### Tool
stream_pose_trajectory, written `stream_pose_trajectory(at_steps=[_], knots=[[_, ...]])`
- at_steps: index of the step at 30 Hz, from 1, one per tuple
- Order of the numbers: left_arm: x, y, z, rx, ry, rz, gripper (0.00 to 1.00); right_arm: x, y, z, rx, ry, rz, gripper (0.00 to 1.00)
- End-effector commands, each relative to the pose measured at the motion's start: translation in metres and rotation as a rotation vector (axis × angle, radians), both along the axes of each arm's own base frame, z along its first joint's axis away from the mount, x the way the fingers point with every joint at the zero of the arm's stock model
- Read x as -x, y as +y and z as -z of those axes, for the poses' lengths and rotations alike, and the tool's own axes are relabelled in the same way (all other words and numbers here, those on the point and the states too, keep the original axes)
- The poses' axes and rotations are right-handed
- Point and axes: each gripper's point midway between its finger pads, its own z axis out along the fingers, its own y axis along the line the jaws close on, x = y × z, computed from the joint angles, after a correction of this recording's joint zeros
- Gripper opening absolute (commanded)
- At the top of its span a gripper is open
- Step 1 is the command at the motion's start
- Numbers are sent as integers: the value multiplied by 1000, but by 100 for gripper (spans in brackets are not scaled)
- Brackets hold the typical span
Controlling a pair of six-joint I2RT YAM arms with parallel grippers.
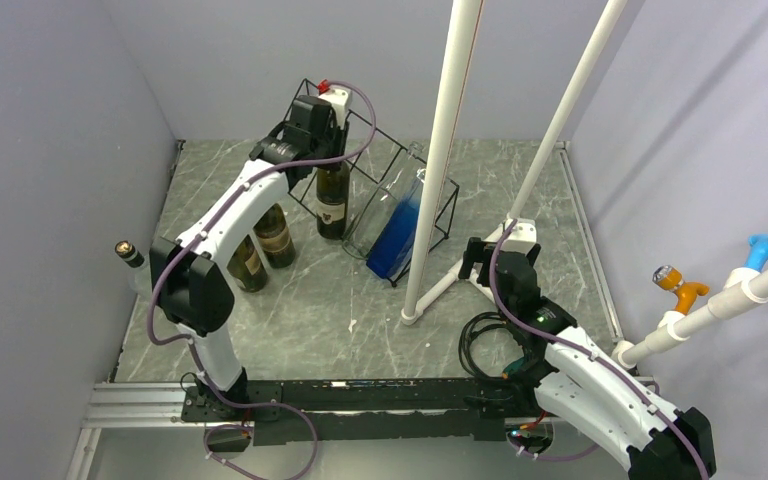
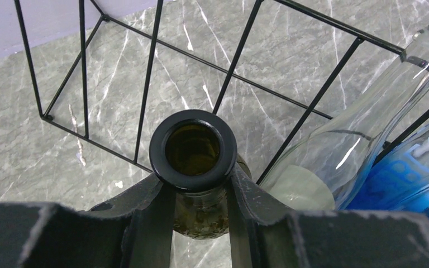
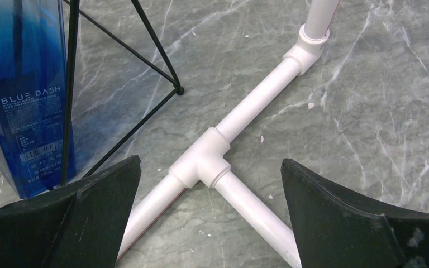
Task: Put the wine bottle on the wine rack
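Observation:
My left gripper (image 1: 322,150) is shut on the neck of a dark olive wine bottle (image 1: 332,200), which stands upright in front of the black wire wine rack (image 1: 438,215). In the left wrist view my fingers (image 2: 145,218) clamp the neck just below the bottle's open black-rimmed mouth (image 2: 192,149), with the rack's bars (image 2: 229,72) behind it. A clear bottle (image 1: 375,220) and a blue bottle (image 1: 398,232) lie slanted on the rack. My right gripper (image 3: 209,167) is open and empty above a white pipe joint (image 3: 201,159).
Two more dark bottles (image 1: 260,245) stand left of the rack under my left arm. A gold-capped bottle (image 1: 128,255) stands at the left wall. White pipe poles (image 1: 440,160) rise from a floor joint right of the rack. Black cable (image 1: 480,345) coils near my right arm.

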Motion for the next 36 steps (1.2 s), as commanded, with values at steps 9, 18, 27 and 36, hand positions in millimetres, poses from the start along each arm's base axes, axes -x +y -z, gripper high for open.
stream_pose_trajectory(at_steps=[9,18,27,36], knots=[[-30,-20,-46,64,-149,33,0,-7,5,-14,-31,-52,-7,100],[-34,-35,-22,82,-74,77,12,-8,6,-11,-27,-43,-9,100],[-39,-48,-7,108,-39,110,15,-7,6,-12,-29,-47,-9,100],[-47,-55,14,105,-1,120,12,-8,6,-11,-28,-44,-8,100]])
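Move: The left hand holds the wine bottle by its neck. The spot for that neck on the rack's top rail lies roughly 9 cm ahead, 9 cm right and 6 cm below. Beside that slot, the clear bottle's middle is about 2 cm back, 11 cm right and 16 cm down; the blue bottle's is 7 cm back, 16 cm right, equally low. From the right hand, the rail spot is some 27 cm ahead, 23 cm left and 5 cm higher. Forward and to the right at a slow, steady pace, about 6 cm in all and sinking some 2 cm, the left hand carries the neck towards the rack's top rail, just left of the clear bottle. The fingers keep their pinch while the bottle swivels between them, and the wrist turns about 5 degrees clockwise. ##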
